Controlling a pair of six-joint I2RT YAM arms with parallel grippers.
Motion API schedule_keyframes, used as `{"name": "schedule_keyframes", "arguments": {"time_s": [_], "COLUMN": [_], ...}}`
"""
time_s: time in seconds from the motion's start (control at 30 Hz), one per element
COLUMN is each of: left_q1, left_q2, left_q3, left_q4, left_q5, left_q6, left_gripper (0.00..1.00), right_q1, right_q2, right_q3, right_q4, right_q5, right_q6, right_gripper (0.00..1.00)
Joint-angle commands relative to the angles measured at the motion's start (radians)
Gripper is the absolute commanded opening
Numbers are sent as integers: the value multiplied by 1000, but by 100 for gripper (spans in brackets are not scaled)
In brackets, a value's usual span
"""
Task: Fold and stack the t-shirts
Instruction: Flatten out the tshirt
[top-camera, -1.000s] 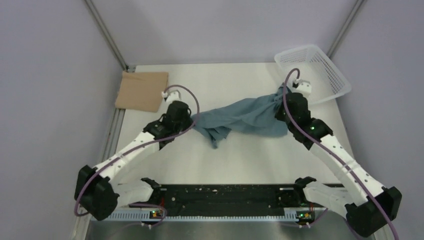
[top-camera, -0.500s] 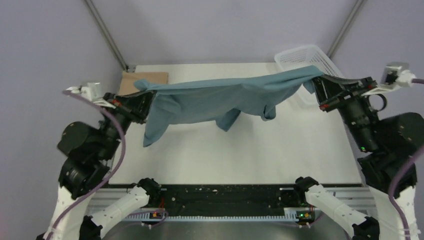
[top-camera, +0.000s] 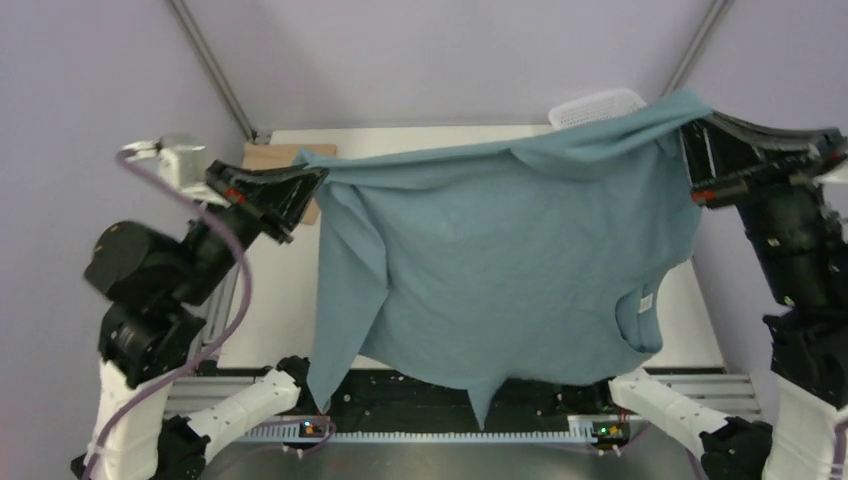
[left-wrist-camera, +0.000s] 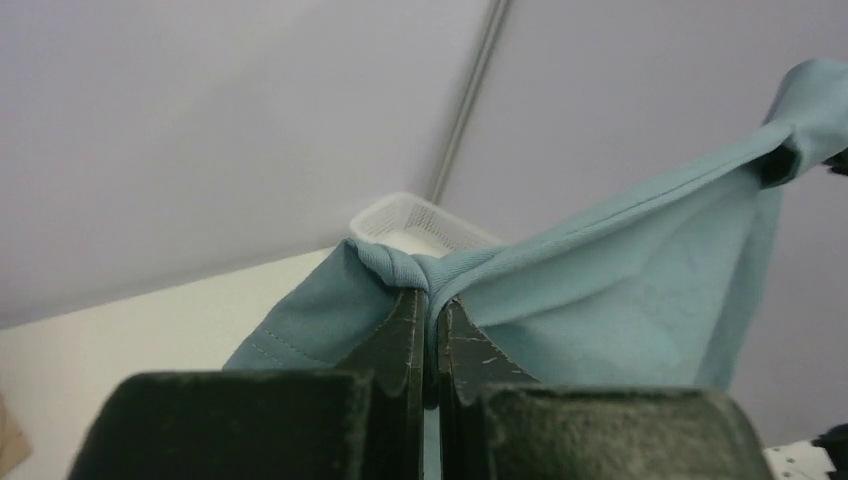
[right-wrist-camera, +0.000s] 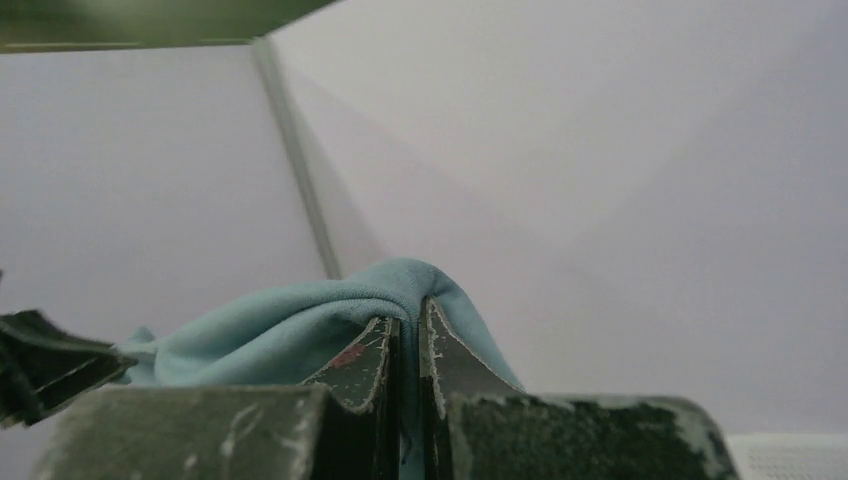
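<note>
The teal-blue t-shirt (top-camera: 500, 260) hangs spread in the air above the table, stretched between my two raised grippers. Its neck label (top-camera: 645, 300) shows low on the right, so the collar end hangs downward. My left gripper (top-camera: 312, 182) is shut on the shirt's upper left corner, and the left wrist view shows the cloth (left-wrist-camera: 620, 290) pinched between its fingertips (left-wrist-camera: 428, 295). My right gripper (top-camera: 690, 128) is shut on the upper right corner, with cloth (right-wrist-camera: 280, 325) bunched over its tips (right-wrist-camera: 410, 318). The tan t-shirt (top-camera: 272, 155) lies folded at the table's back left, partly hidden.
The white mesh basket (top-camera: 598, 105) stands at the back right corner, mostly behind the hanging shirt, and also shows in the left wrist view as the basket (left-wrist-camera: 420, 222). Frame posts rise at both back corners. The shirt's lower edge hangs in the air in front of the near rail (top-camera: 420, 400).
Both arms rose and spread apart. The teal shirt went from a bunched heap on the table to a wide sheet hanging in the air, closer to the camera.
</note>
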Motion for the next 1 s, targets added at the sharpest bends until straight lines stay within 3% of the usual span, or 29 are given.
{"name": "schedule_keyframes", "arguments": {"time_s": [0.0, 0.1, 0.17, 0.23, 0.27, 0.3, 0.33, 0.37, 0.43, 0.47, 0.5, 0.67, 0.87, 0.97], "left_q1": [6, 45, 118, 203, 235, 260, 284, 302, 319, 319, 319, 319, 319, 323], "left_q2": [181, 342, 474, 611, 687, 762, 837, 903, 998, 1020, 1026, 963, 888, 898], "left_q3": [-80, -191, -236, -273, -282, -263, -222, -163, -63, -41, -43, -215, -434, -470], "left_q4": [35, 82, 87, 112, 125, 121, 88, 34, -55, -76, -75, 24, 159, 253], "left_q5": [-283, -504, -477, -361, -372, -393, -414, -416, -366, -356, -343, -235, -177, -131], "left_q6": [47, 16, -46, -99, -125, -142, -159, -174, -168, -166, -164, -184, -269, -278], "left_gripper": [4, 15, 27, 41, 60, 89, 98, 99, 99, 99, 99, 99, 99, 99], "right_q1": [-9, -14, -46, -99, -124, -144, -157, -164, -164, -165, -164, -156, -83, -50], "right_q2": [207, 343, 453, 582, 678, 752, 835, 907, 1028, 1068, 1091, 999, 789, 777], "right_q3": [-60, -206, -321, -405, -444, -460, -444, -408, -315, -267, -228, -352, -757, -880], "right_q4": [18, 139, 250, 309, 380, 399, 383, 356, 294, 253, 221, 227, 400, 499], "right_q5": [400, 676, 753, 689, 631, 596, 570, 550, 554, 559, 563, 510, 232, 106], "right_q6": [-91, -158, -170, -114, -84, -51, -22, -16, -11, -6, 3, 54, 129, 172], "right_gripper": [0, 0, 0, 0, 0, 7, 21, 41, 64, 87, 97, 99, 99, 99]}}
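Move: The t-shirt hangs stretched between both raised, shut grippers. The table spot for its far left corner is about 34 cm ahead of the left hand, straight in line and some 54 cm below; the folded tan cloth is level with that spot, 23 cm to its left. The spot for the far right corner is some 42 cm ahead of the right hand, 1 cm left and 62 cm below; the white basket stands about 23 cm right of that spot and 3 cm farther out. The held t-shirt is cast out and down onto the table, both hands swinging fast forward and down, some 30 cm out and 46 cm down for the left, nearly 40 and 55 for the right, while the fingers tip steeply downward. Both grippers open on the descent, left first, and let go; then the left draws back 5 cm, the right 7 cm back and 5 cm left, rising slightly. ##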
